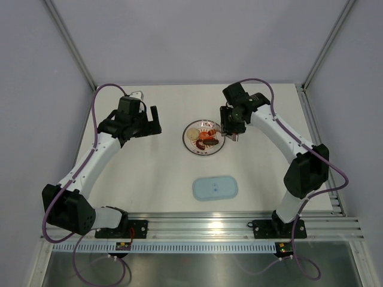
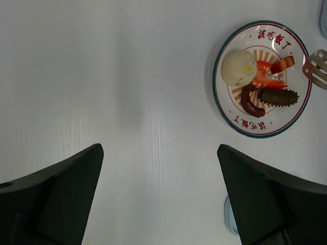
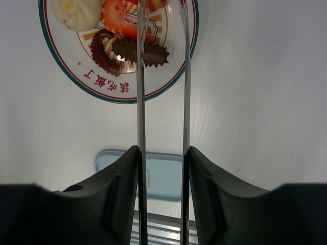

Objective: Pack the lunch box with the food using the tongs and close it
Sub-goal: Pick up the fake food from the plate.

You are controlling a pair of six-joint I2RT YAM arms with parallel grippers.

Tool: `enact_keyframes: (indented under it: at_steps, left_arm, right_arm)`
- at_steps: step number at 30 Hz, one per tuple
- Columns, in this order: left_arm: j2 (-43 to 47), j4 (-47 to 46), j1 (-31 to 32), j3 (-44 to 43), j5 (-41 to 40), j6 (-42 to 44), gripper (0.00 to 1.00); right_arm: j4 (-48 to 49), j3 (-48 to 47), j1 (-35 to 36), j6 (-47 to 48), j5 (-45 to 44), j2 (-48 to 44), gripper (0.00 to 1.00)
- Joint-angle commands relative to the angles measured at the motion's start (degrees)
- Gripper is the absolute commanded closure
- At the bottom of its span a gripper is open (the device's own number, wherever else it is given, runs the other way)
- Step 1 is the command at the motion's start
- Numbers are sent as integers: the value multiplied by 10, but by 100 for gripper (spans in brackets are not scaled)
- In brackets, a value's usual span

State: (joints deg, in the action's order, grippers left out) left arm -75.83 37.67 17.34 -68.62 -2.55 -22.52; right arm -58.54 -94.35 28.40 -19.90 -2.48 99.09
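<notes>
The tongs are clamped between the fingers of my right gripper, their two silvery arms held a little apart. Their tips reach over the right side of the white sunburst plate, one tip at its rim. On the plate lies the food: red pieces, a dark sausage curl, a dark spiky piece and a white bun. My left gripper hangs wide open and empty over bare table left of the plate. The lunch box is hidden from the top view. I cannot tell what the pale-blue sliver is.
A flat pale-blue lid lies between the plate and the near edge. It also shows between the tong arms. An aluminium rail runs along the near edge by the arm bases. Grey walls close in the table on three sides.
</notes>
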Motion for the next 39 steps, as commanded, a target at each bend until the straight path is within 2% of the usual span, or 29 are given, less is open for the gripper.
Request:
enact_keyframes:
  at_steps: [1,15,27,39]
  left_arm:
    - [5,-9,-1,-14,-18,-2,1]
    - [7,-7,0,-13,-23,-5,1]
    - [3,-5,0,-12,-25,-7,1]
    - [4,-4,-1,-11,-25,-9,1]
  right_arm:
    - [46,-31,3,1,-12,15,51]
    - [59,-37,5,18,22,67,49]
    - [58,-18,15,26,42,71,47]
    - [19,-22,24,47,-16,86,47]
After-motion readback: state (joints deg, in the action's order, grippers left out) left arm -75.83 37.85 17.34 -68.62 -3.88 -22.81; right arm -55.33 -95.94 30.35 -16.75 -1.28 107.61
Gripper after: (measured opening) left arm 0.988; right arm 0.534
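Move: The right hand, already holding the tongs spread open, has the red-and-white meat piece about 8 cm ahead, 6 cm to its left and some 16 cm below. On the same plate, the shrimp lies roughly 3 cm left of the meat and 2 cm nearer, the sea cucumber about 1 cm left and 5 cm nearer, and the bun some 8 cm left and level with it. From the idle left hand the meat piece is about 8 cm ahead and 22 cm to the right. The right hand lowers the open tongs by about 4.5 cm towards the meat piece at the plate's right side, first swinging forward some 2.5 cm and then easing about 1 cm back while it drifts 2.5 cm to the left. The fingers keep hold of the tongs and let them spread slightly wider, with the wrist turning only about 5 degrees counter-clockwise, so that the tips come to either side of the meat; contact with it can't be seen. ##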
